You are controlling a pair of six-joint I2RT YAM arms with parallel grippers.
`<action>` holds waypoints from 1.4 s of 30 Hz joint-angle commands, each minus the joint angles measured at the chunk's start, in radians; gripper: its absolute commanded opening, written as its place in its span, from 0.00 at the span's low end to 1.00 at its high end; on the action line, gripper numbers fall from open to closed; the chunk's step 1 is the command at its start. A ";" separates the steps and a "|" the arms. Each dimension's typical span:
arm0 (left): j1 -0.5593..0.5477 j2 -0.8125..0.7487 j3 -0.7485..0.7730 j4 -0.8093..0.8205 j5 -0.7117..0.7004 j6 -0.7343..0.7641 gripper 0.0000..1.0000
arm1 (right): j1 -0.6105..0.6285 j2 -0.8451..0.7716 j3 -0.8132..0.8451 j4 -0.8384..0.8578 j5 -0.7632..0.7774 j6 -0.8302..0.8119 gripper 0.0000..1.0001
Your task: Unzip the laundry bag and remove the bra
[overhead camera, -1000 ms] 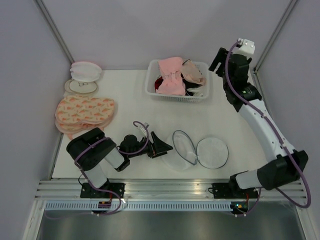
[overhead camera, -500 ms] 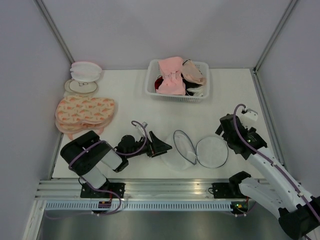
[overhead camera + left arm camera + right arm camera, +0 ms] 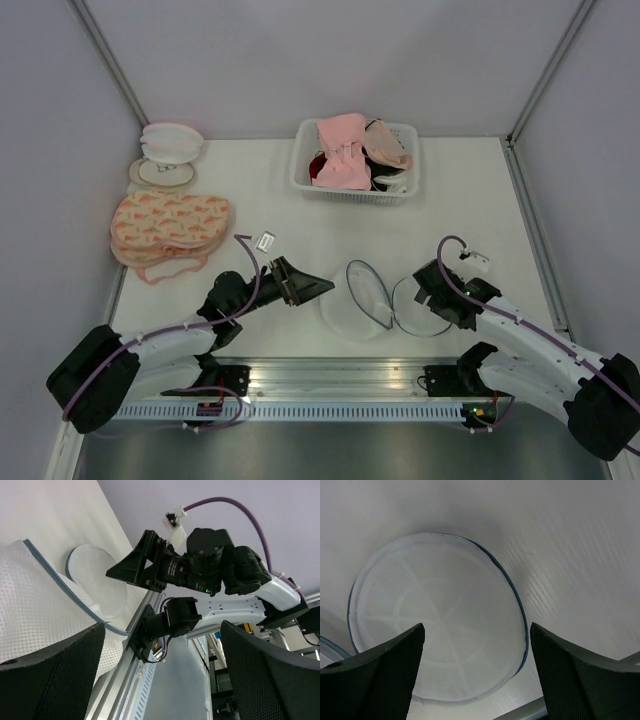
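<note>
The laundry bag (image 3: 358, 305) lies unzipped near the table's front edge, its two white mesh halves spread apart. My left gripper (image 3: 322, 289) is open just left of the bag's raised half (image 3: 30, 600). My right gripper (image 3: 422, 292) hovers open over the flat right half (image 3: 437, 625), partly hiding it from above. Nothing sits between either pair of fingers. The left wrist view shows my open left gripper (image 3: 162, 625) facing the right arm. In the right wrist view my right gripper (image 3: 477, 626) spans the mesh disc. A beige bra (image 3: 388, 148) lies in the basket (image 3: 300, 170) at the back.
The white basket also holds a pink garment with a bow (image 3: 342, 150) and dark clothing. Flat pink-orange patterned bags (image 3: 168, 225) and white-and-pink stacked discs (image 3: 168, 150) lie at the left. The metal rail (image 3: 330, 375) runs along the front edge.
My right arm swung from beside the basket at the back down to the bag's right half. My left arm rose, with its gripper staying at the bag's left side.
</note>
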 commanded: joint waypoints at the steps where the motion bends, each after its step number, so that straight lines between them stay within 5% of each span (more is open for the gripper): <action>1: -0.001 -0.098 0.029 -0.193 -0.059 0.103 1.00 | 0.021 -0.008 -0.046 0.017 -0.004 0.091 0.90; 11: 0.002 -0.190 0.012 -0.248 -0.060 0.094 1.00 | 0.033 0.082 -0.109 0.106 -0.013 0.123 0.83; 13: 0.002 -0.195 0.010 -0.259 -0.061 0.097 0.99 | 0.035 0.065 -0.115 0.107 -0.004 0.128 0.72; 17: 0.002 -0.205 0.007 -0.268 -0.057 0.099 1.00 | 0.038 -0.068 -0.115 0.071 0.019 0.129 0.28; 23: 0.002 -0.210 0.007 -0.271 -0.054 0.092 1.00 | 0.038 -0.237 -0.073 0.022 0.020 0.080 0.01; 30: 0.002 -0.279 0.016 -0.363 -0.060 0.112 1.00 | 0.040 -0.206 0.082 0.122 -0.068 -0.183 0.03; 35: 0.002 -0.388 0.010 -0.452 -0.080 0.125 1.00 | 0.070 0.022 0.205 0.241 -0.154 -0.332 0.01; 42: 0.004 -0.604 -0.003 -0.657 -0.146 0.132 1.00 | 0.354 0.367 0.531 0.226 0.118 -0.372 0.00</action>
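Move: The empty laundry bag's round flap lies about 4 cm to the right hand's left, 2 cm ahead of it and 5 cm below, with its near right rim almost under the open fingers. The bag itself lies some 22 cm to the left and 2 cm ahead; the hinge joining bag and flap is about 13 cm left and 4 cm back. From the left hand, the flap is roughly 26 cm right, 3 cm ahead and 19 cm below. Lower the open right gripper about 4 cm, easing slightly back, onto the flap's near right rim and close the fingers fully to pinch the mesh. Lift some 13 cm, then, while still rising, swing left and forward with the flap, turning counter-clockwise about 30 degrees. Keep the left gripper open and ease it a few centimetres left, slightly up and back. ##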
